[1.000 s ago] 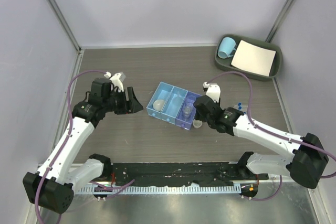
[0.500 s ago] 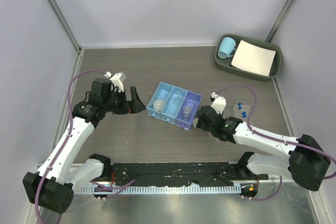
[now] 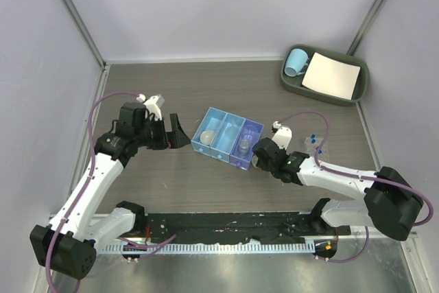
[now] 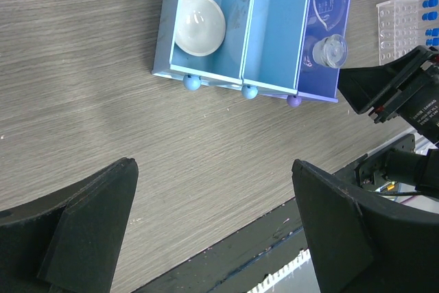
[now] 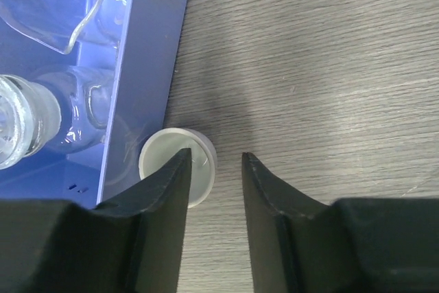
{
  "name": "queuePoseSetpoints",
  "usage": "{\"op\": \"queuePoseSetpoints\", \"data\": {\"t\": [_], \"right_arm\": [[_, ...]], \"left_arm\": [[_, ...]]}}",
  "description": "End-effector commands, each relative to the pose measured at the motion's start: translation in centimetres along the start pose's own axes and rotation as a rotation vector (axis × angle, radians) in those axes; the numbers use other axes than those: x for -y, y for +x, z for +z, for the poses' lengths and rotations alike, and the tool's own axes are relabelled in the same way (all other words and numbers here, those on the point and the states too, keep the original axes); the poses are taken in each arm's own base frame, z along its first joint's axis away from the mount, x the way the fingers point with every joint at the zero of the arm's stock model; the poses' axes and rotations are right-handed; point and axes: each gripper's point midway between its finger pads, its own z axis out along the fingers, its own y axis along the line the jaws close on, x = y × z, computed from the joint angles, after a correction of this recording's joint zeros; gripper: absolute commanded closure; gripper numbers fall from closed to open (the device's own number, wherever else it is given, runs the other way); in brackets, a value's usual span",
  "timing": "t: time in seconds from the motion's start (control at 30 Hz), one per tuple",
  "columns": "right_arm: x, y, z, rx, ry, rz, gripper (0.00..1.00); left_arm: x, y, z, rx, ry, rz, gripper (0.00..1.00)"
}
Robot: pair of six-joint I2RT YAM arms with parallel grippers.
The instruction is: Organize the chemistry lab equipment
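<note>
A blue three-compartment tray (image 3: 206, 116) (image 4: 164, 18) sits mid-table. Its left compartment holds a white round dish (image 3: 208, 136) (image 4: 199, 23). The purple right compartment (image 5: 147, 66) holds clear beakers (image 4: 331, 49) (image 5: 20, 125). A second white dish (image 5: 161, 159) stands on the table against the purple wall. My right gripper (image 3: 257, 161) (image 5: 215, 156) is low over it and open. One finger is inside the dish and the other outside, with a gap to the rim. My left gripper (image 3: 180, 132) (image 4: 212, 164) hangs wide open and empty, left of the tray. The tube rack (image 3: 314, 143) (image 4: 405, 22) holds blue-capped tubes.
A dark green bin (image 3: 288, 81) at the back right holds a light-blue mug (image 3: 296, 62) and a white paper sheet (image 3: 332, 75). A black strip (image 3: 226, 228) runs along the near edge. Walls close in on the left, back and right.
My right gripper came off the tray's purple end, dropped beside it over the loose dish, and its jaws narrowed. My left gripper opened wider and stayed in place.
</note>
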Motion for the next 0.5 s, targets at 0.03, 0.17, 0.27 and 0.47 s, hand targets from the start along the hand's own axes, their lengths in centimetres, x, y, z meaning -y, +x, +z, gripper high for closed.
{"op": "queuePoseSetpoints", "data": {"t": [0.03, 0.17, 0.27, 0.47], "right_arm": [[-0.74, -0.62, 0.76, 0.039, -0.004, 0.045, 0.64], [-0.79, -0.07, 1.24, 0.022, 0.0, 0.043, 0.7], [-0.89, 0.13, 1.51, 0.016, 0.003, 0.038, 0.81], [-1.08, -0.45, 1.04, 0.02, 0.004, 0.024, 0.99]], "left_arm": [[0.53, -0.78, -0.12, 0.032, 0.024, 0.022, 0.0], [0.46, -0.75, -0.1, 0.031, 0.022, 0.02, 0.0], [0.53, -0.72, -0.1, 0.03, 0.025, 0.02, 0.0], [0.56, -0.68, -0.07, 0.028, 0.027, 0.019, 0.0]]}}
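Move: The small white cup stands right against the organizer box, its middle about 2 cm left, 1 cm ahead and 3 cm below the right hand's point. From that hand, the box's purple compartment has its middle some 6 cm ahead and 4 cm left; the glass bottle in it lies about 4 cm ahead and 6 cm left. From the left hand, the cup is roughly 19 cm right, level ahead, 17 cm below. The small white cup's right-hand wall is straddled, one finger over its opening and one outside, and the right hand sinks about 1.5 cm onto it, edging slightly left. The fingers close from just under half open to nearly shut, pinching the rim on the side away from the box, while the wrist keeps its tilt. ##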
